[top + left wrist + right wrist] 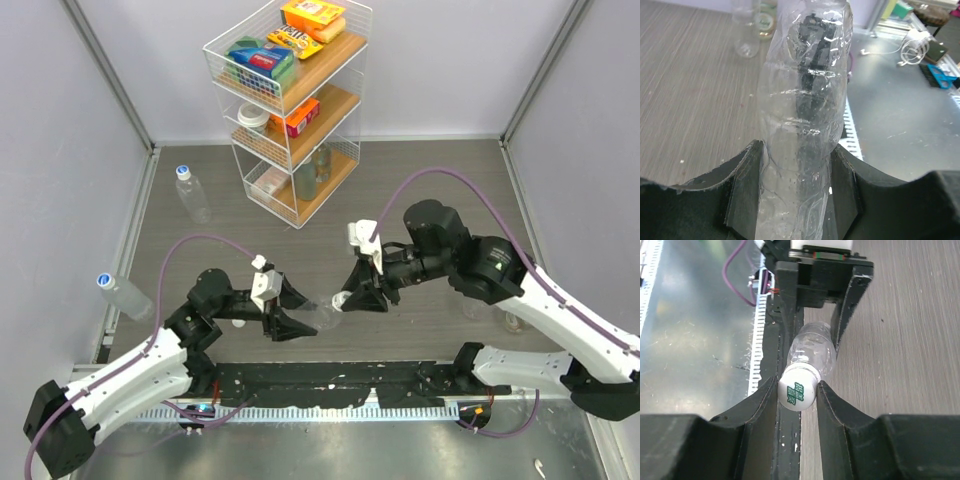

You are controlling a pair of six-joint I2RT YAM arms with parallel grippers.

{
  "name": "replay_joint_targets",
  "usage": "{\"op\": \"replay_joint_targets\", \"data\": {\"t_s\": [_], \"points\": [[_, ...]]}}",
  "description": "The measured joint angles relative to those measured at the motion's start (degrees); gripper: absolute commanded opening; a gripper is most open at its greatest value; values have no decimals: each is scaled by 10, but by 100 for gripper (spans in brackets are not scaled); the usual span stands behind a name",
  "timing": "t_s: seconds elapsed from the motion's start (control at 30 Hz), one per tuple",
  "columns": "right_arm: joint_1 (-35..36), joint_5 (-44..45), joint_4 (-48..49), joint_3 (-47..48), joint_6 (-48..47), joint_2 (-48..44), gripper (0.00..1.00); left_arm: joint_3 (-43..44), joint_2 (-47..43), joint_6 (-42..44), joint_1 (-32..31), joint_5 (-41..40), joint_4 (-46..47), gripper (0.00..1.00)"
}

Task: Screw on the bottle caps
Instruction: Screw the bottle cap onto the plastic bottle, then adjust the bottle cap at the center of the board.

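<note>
A clear ribbed bottle point(322, 316) is held steeply upright above the table between the two arms. My left gripper point(297, 312) is shut on its body, and in the left wrist view the bottle point(801, 115) fills the gap between both pads point(742, 195). My right gripper point(352, 297) is shut on a white bottle cap point(342, 299) at the bottle's neck. The right wrist view shows that cap point(797, 390), printed with green characters, pinched between the fingers point(762, 405), with the bottle's shoulder point(813, 351) just behind it and the left gripper beyond.
A wire rack point(290, 100) with boxes and jars stands at the back. Two capped bottles stand at the left, one point(192, 198) near the rack and another point(126, 296) by the wall. More clear bottles point(497, 310) stand under the right arm. A black rail point(330, 380) runs along the near edge.
</note>
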Motion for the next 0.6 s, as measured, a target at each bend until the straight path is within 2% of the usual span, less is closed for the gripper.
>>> {"op": "replay_joint_targets", "data": {"t_s": [0.13, 0.3, 0.43, 0.6], "points": [[2, -43, 5, 0, -43, -11, 1, 0, 0, -23, 0, 33, 44, 16], [2, -93, 16, 12, -57, 8, 1, 1, 0, -31, 0, 51, 48, 15], [2, -114, 72, 3, -7, 3, 1, 1, -3, -34, -1, 57, 61, 13], [3, -84, 145, -19, 104, -24, 1, 1, -24, -41, -1, 37, 84, 12]]}}
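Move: The bottle mouth is right at the right fingertips, about 1 cm to their left and just below, under the white cap they already pinch. From the left hand, which already grips the bottle, that cap sits about 9 cm to the right, 9 cm up and some 1 cm ahead. A loose cap lies on the table 16 cm left of the left hand, 4 cm farther out and 18 cm down. An open clear bottle stands about 28 cm right of the right hand, 9 cm ahead and 20 cm down. The cap stays pinched at the bottle mouth while both hands carry cap and bottle upwards, drawing slightly back at first. The right hand rises about 5 cm, edging left, and rolls its fingertips some 10 to 15 degrees less downward after a brief counter-clockwise swing that partly returns. The left hand keeps its grip, lifts the bottle about 4 cm and tips its neck end up a little. ##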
